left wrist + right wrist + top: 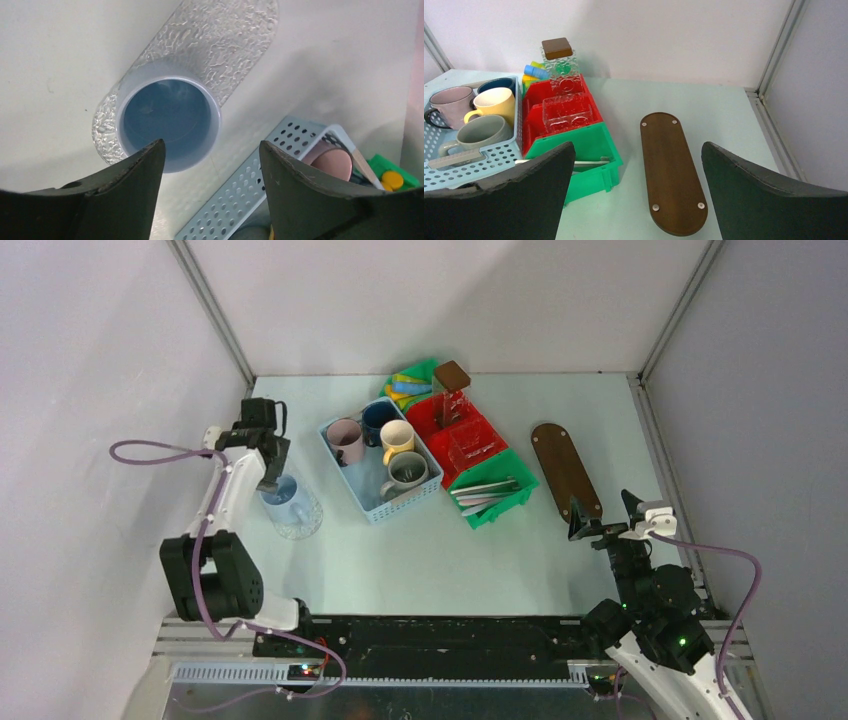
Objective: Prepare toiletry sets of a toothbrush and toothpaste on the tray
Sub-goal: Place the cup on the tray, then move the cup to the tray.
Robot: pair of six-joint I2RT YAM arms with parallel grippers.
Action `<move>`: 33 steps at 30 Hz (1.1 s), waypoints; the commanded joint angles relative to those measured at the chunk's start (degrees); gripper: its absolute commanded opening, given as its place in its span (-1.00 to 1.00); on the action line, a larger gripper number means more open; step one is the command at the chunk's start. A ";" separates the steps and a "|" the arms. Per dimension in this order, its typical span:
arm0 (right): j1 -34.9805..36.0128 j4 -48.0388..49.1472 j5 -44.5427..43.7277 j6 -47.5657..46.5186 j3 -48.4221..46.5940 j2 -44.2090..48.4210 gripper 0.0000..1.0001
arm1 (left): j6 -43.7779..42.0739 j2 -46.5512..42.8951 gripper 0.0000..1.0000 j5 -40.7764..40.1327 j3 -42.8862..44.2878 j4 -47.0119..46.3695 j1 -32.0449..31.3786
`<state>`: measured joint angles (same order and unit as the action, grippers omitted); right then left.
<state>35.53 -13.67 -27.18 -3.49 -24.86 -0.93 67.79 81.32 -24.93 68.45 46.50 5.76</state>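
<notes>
A pale blue mug (pixel 282 500) (pixel 170 117) stands on a clear textured oval plate (pixel 300 520) (pixel 220 40) at the left. My left gripper (pixel 273 472) (pixel 210 150) hovers just above the mug, open and holding nothing. Pink (pixel 346 438), dark blue (pixel 380 418), cream (pixel 398 437) and grey (pixel 408 472) mugs sit in a light blue basket (pixel 372 502). Pale toothbrushes (pixel 486 490) (pixel 589 161) lie in a green bin. Small tubes (pixel 408 388) (pixel 534 71) lie in a bin at the back. The dark brown tray (pixel 565 468) (pixel 671 170) is bare. My right gripper (pixel 602 505) (pixel 636 146) is open at its near end.
A red bin (pixel 455 430) (pixel 559 107) holds clear textured pieces, and a clear jar with a brown lid (pixel 452 380) (pixel 558 55) stands in its back part. The basket's wall (pixel 250 195) lies close to the right of my left fingers. Enclosure walls surround the table.
</notes>
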 commanded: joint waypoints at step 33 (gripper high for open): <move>2.97 4.17 -2.43 -2.25 1.03 6.55 1.00 | 29.85 20.82 -0.62 -5.69 9.20 5.53 -0.57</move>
<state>38.15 -11.79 -28.77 -4.75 -24.03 -0.91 95.72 102.76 -28.47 77.56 52.31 5.37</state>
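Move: The light-blue cup already stands on the clear tray, its middle about 11 cm below my left hand, hardly 1 cm to the left and level with it front to back. The tray's middle is some 5 cm ahead and 3 cm left, 16 cm down. The purple mug sits about 12 cm ahead and 15 cm right, in the basket, whose middle is 10 cm ahead and 22 cm right. From my right hand the cup lies roughly 12 cm ahead and 67 cm left, 22 cm lower. Over the cup's far rim I bring my left hand forward and down, about 4 cm ahead, then straight on down, some 8 cm lower in all, turning it about 25 degrees counter-clockwise. One finger goes inside the cup and the other outside beyond its far wall; I narrow them on the way and then close them until they straddle the wall tightly, pinching it. ##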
